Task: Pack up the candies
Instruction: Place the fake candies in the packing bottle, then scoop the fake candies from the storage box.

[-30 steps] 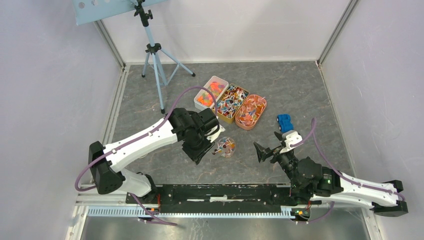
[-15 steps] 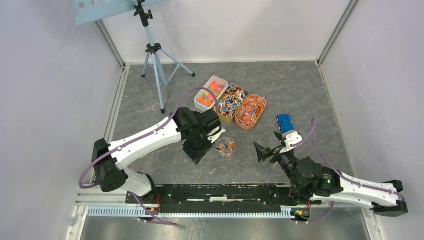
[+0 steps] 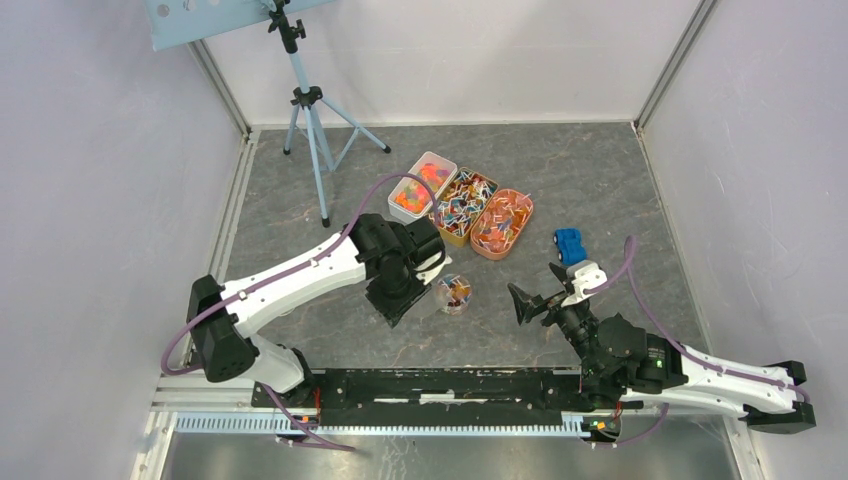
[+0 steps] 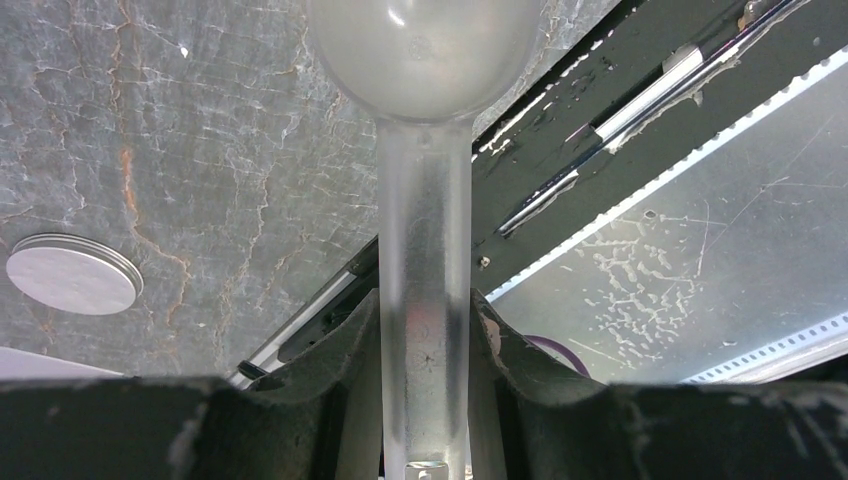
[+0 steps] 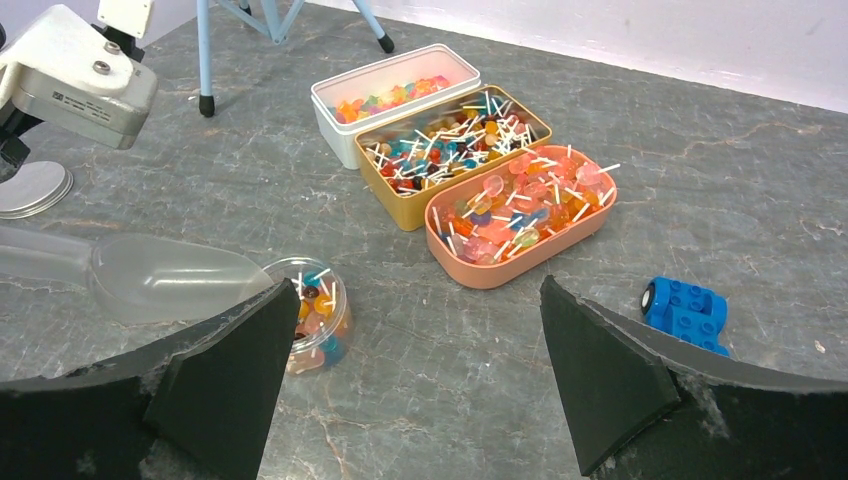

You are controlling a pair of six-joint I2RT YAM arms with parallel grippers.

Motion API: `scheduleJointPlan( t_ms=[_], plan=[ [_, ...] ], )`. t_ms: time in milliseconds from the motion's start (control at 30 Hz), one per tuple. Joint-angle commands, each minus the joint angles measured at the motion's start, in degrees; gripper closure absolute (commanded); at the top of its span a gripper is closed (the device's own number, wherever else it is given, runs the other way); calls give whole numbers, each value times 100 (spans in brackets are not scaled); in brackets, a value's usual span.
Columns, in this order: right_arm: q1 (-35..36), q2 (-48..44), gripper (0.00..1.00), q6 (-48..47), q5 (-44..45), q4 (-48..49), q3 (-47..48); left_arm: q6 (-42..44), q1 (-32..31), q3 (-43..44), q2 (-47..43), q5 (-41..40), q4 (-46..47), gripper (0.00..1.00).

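The candies fill three open boxes at the back: a white box [image 3: 422,185], a gold box [image 3: 460,207] and a salmon box [image 3: 501,223]. More candies lie in a small clear cup [image 3: 455,293] [image 5: 315,310]. My left gripper [image 3: 405,290] [image 4: 425,300] is shut on the handle of a translucent plastic scoop [image 4: 425,50]. The scoop's bowl [image 5: 160,280] hangs at the cup's left rim, and no candy shows inside it. My right gripper [image 3: 540,287] [image 5: 418,300] stands open to the right of the cup, holding nothing.
A small blue toy car [image 3: 569,243] [image 5: 685,312] sits right of the salmon box. A round grey lid [image 4: 72,273] [image 5: 30,188] lies on the table left of the cup. A blue tripod [image 3: 310,120] stands at the back left.
My left gripper has shifted slightly to the right with the scoop, closer to the cup. The right arm has not moved.
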Motion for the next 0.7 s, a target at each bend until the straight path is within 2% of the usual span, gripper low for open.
scheduleJointPlan(
  t_ms=[0, 167, 267, 433, 567, 667],
  plan=[
    [28, -63, 2, 7, 88, 182, -11, -193, -34, 237, -25, -120, -73, 98],
    [23, -60, 2, 24, 68, 231, -46, -226, -32, 321, -111, -335, -67, 98],
    [29, -30, 2, 18, 4, 305, -73, -270, -25, 450, -209, -733, -35, 98],
    [28, 107, 2, -35, -174, 478, -154, -168, 24, 532, -420, -1048, 330, 98],
    [28, 183, 2, -124, -217, 721, -289, 34, 345, 833, -173, -1237, 447, 98],
    [32, 231, 2, -301, -385, 1060, -396, 241, 717, 1208, 77, -1023, 611, 98]
  ],
)
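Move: The packing bottle, nearly full, stands about 13 cm to the right of the left hand, 6 cm ahead and some 9 cm lower, with the held clear scoop's bowl reaching to its mouth. Farther out from the left hand lie the white box (31 cm ahead, 6 cm right), the gold box (26 cm ahead, 15 cm right) and the orange box (22 cm ahead, 24 cm right). From the right hand the bottle is some 15 cm left, 2 cm ahead and 15 cm below. Carry the empty scoop off the bottle's mouth with the left gripper, its hold on the handle unchanged: start slowly, then speed up forward by about 5 cm, towards the side where the candy boxes stand, rising some 3 cm as the fingertips swing forward some 15 degrees. Late on, let the wide-open right gripper start to ease left and down towards the bottle, barely 2 cm. ##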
